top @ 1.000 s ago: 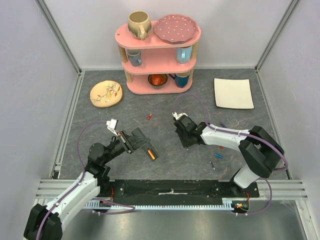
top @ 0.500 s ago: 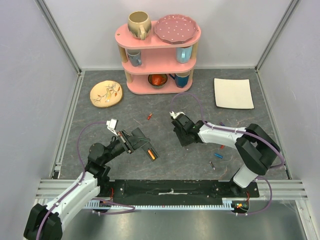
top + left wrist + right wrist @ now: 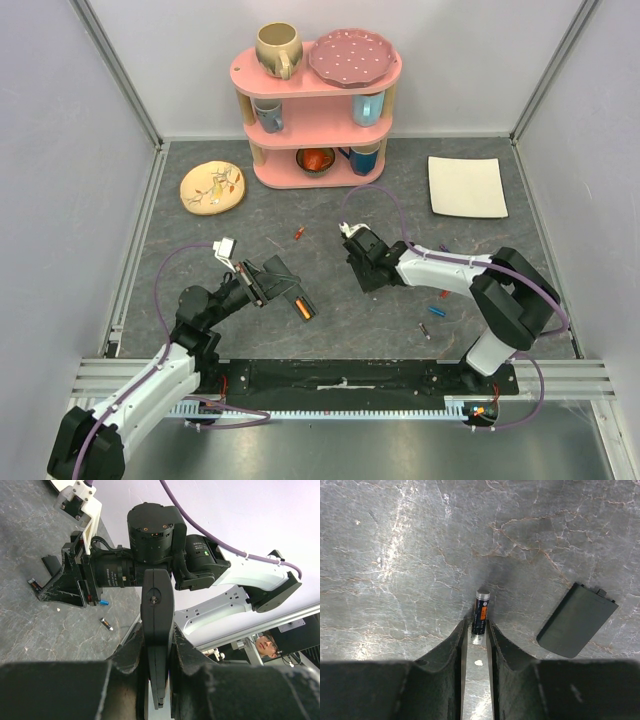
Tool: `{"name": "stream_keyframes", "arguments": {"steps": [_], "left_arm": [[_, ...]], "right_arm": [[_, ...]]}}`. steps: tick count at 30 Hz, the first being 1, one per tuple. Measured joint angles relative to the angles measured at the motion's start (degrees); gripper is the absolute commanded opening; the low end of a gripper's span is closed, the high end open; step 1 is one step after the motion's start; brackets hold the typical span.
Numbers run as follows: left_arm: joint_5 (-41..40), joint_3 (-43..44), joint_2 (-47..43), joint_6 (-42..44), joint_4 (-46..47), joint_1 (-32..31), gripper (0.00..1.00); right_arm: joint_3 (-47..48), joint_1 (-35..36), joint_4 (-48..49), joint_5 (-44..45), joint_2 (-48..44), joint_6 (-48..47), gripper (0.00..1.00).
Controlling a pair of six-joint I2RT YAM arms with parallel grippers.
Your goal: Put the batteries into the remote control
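The remote control (image 3: 156,605), a slim black bar, sticks out roughly level from between the fingers of my left gripper (image 3: 157,641), which is shut on one end of it. From above, the remote (image 3: 297,300) sticks out of the left gripper (image 3: 272,281) with an orange battery (image 3: 302,311) lying in its slot. My right gripper (image 3: 480,628) points down at the table and is slightly open around the lower end of a dark blue battery (image 3: 481,616) with an orange label. In the top view the right gripper (image 3: 365,272) is at mid-table, right of the remote.
A black battery cover (image 3: 575,621) lies just right of the right fingers. Loose batteries lie around: a red one (image 3: 298,233), a blue one (image 3: 437,310), a grey one (image 3: 424,330). A pink shelf (image 3: 315,100), a yellow plate (image 3: 212,187) and a white square plate (image 3: 466,186) stand at the back.
The right gripper has shifted slightly left and toward the back, then held still. The left arm and the remote have not moved.
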Motion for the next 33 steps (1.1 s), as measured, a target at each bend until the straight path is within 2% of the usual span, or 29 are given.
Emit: {"name": "stream_keyframes", "arguments": {"steps": [4,9,17,22,26,33], "left_arm": [[0.0,0.0,0.2,0.0,0.0,0.0,0.02],[0.0,0.0,0.3,0.0,0.0,0.0,0.02],[0.0,0.0,3.2,0.0,1.7,0.0,0.02],[-0.1,0.0,9.1,0.0,6.4,0.0,0.02],[-0.5,0.0,13.3,-0.1,10.4,0.0,0.02],[-1.0,-0.1,21.6,-1.7,18.7,0.0,0.02]], "right_arm": [[-0.6,0.0,0.8,-0.4,-0.3,0.2,0.18],[-1.1,0.0,1.5,-0.3,-0.7,0.1,0.00],[-3.7,0.1,1.0,-0.5,-4.3,1.1,0.00],[-3.4,0.1,-3.8,-2.5,-18.6,1.6,0.00],[4.4,1.0,-8.5,-4.5,-26.0,1.4,0.00],[12.4,12.5,-14.4,-3.6,-27.7,1.3,0.00]]}}
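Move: The black battery lies on the table practically between the right fingertips, its middle about 1 cm ahead, left and below. The dark battery cover is some 7 cm to the right hand's right and 4 cm farther out; the remote, in the left grip, is roughly 15 cm left of the right hand, 9 cm back and 20 cm up. From the left hand the black battery is about 8 cm ahead, 17 cm right and 20 cm below. The black battery is pinched as the right fingers close on it, then carried quickly straight up about 20 cm and, near the top, some 5 cm each left and back towards the held remote, the wrist tilting about 30 degrees so the fingers swing leftward. The left hand keeps hold of the remote and brings it a few centimetres forward and down. ##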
